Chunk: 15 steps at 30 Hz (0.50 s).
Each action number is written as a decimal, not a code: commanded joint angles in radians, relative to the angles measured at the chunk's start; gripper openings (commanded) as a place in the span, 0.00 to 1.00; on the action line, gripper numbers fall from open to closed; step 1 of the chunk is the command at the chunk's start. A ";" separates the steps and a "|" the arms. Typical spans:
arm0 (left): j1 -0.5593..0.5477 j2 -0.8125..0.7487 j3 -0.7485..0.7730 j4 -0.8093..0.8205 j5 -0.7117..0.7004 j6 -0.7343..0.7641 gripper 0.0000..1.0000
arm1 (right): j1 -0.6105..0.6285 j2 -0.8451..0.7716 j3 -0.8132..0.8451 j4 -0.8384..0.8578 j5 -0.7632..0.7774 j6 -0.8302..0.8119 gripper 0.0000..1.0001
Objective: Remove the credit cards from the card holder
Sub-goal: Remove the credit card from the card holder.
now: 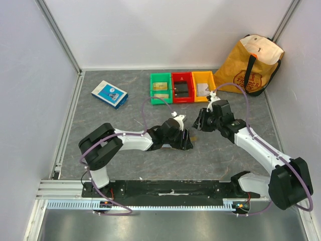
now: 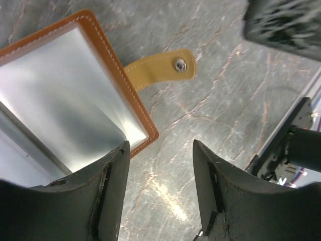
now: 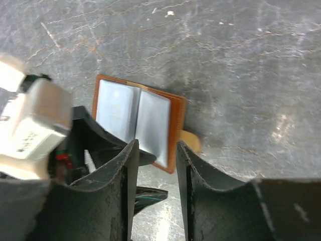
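The card holder (image 3: 136,120) lies open on the table, brown leather rim up, pale blue-grey inner faces showing no card. Its strap with the snap (image 2: 160,68) sticks out to the side. My left gripper (image 2: 158,175) is open and low beside the holder (image 2: 70,100), its left finger (image 2: 103,201) over the holder's near edge, with the holder's corner and bare table between the fingers. My right gripper (image 3: 155,165) hovers open above the holder's corner, holding nothing. In the top view only a brown sliver of the holder (image 1: 194,138) shows between the two grippers. Two tan-gold credit cards (image 1: 160,86) lie in the green bin.
A green bin (image 1: 152,90), a red bin (image 1: 182,89) and a yellow bin (image 1: 203,86) stand in a row at the back. A blue-and-white flat box (image 1: 109,94) lies at the back left. A yellow tote bag (image 1: 255,65) leans in the back right corner.
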 commanded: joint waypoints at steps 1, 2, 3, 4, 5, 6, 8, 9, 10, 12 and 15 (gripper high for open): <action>-0.010 0.040 0.034 0.049 0.030 0.021 0.59 | -0.005 0.062 0.025 0.128 -0.152 0.009 0.40; -0.010 0.038 0.031 0.051 0.028 0.021 0.58 | -0.005 0.079 0.023 0.157 -0.181 0.012 0.38; -0.010 0.035 0.026 0.051 0.027 0.023 0.58 | -0.005 0.100 0.022 0.183 -0.215 0.016 0.37; -0.010 0.029 0.022 0.052 0.024 0.023 0.58 | -0.004 0.125 0.020 0.200 -0.232 0.021 0.35; -0.010 0.025 0.017 0.054 0.021 0.025 0.58 | -0.004 0.151 0.019 0.217 -0.246 0.024 0.33; -0.010 0.015 0.012 0.054 0.019 0.025 0.58 | -0.007 0.178 0.014 0.231 -0.257 0.024 0.30; -0.013 -0.003 0.002 0.057 0.011 0.026 0.58 | -0.007 0.234 0.001 0.258 -0.292 0.029 0.27; -0.010 -0.015 -0.006 0.058 0.007 0.026 0.58 | -0.005 0.260 -0.010 0.272 -0.301 0.036 0.26; -0.010 -0.026 -0.012 0.063 0.004 0.025 0.58 | -0.008 0.275 -0.024 0.292 -0.306 0.043 0.25; -0.012 -0.054 -0.028 0.068 -0.002 0.020 0.58 | -0.008 0.304 -0.050 0.305 -0.298 0.046 0.23; -0.010 -0.119 -0.069 0.062 -0.053 0.009 0.58 | -0.021 0.320 -0.096 0.343 -0.274 0.049 0.19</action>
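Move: The open card holder lies on the table about 8 cm to the right hand's left and 2 cm ahead of it, some 11 cm below. Its tan snap strap is about 4 cm ahead and 1 cm left of that hand. The red bin stands well beyond, roughly 27 cm ahead and 5 cm left. From the left hand the card holder is about 5 cm ahead, 5 cm to the left and 5 cm down. The card holder's strap-side pocket is what the right hand comes down to: it swings left about 5 cm, then sinks ever more steeply, some 6 cm in all, tipping its fingers further down as it turns slightly counter-clockwise. Its part-open fingers narrow to about half their gap, with no contact to be made out. The left hand dips about 1.5 cm by the near corner and then mostly rises back, its fingers staying open. ##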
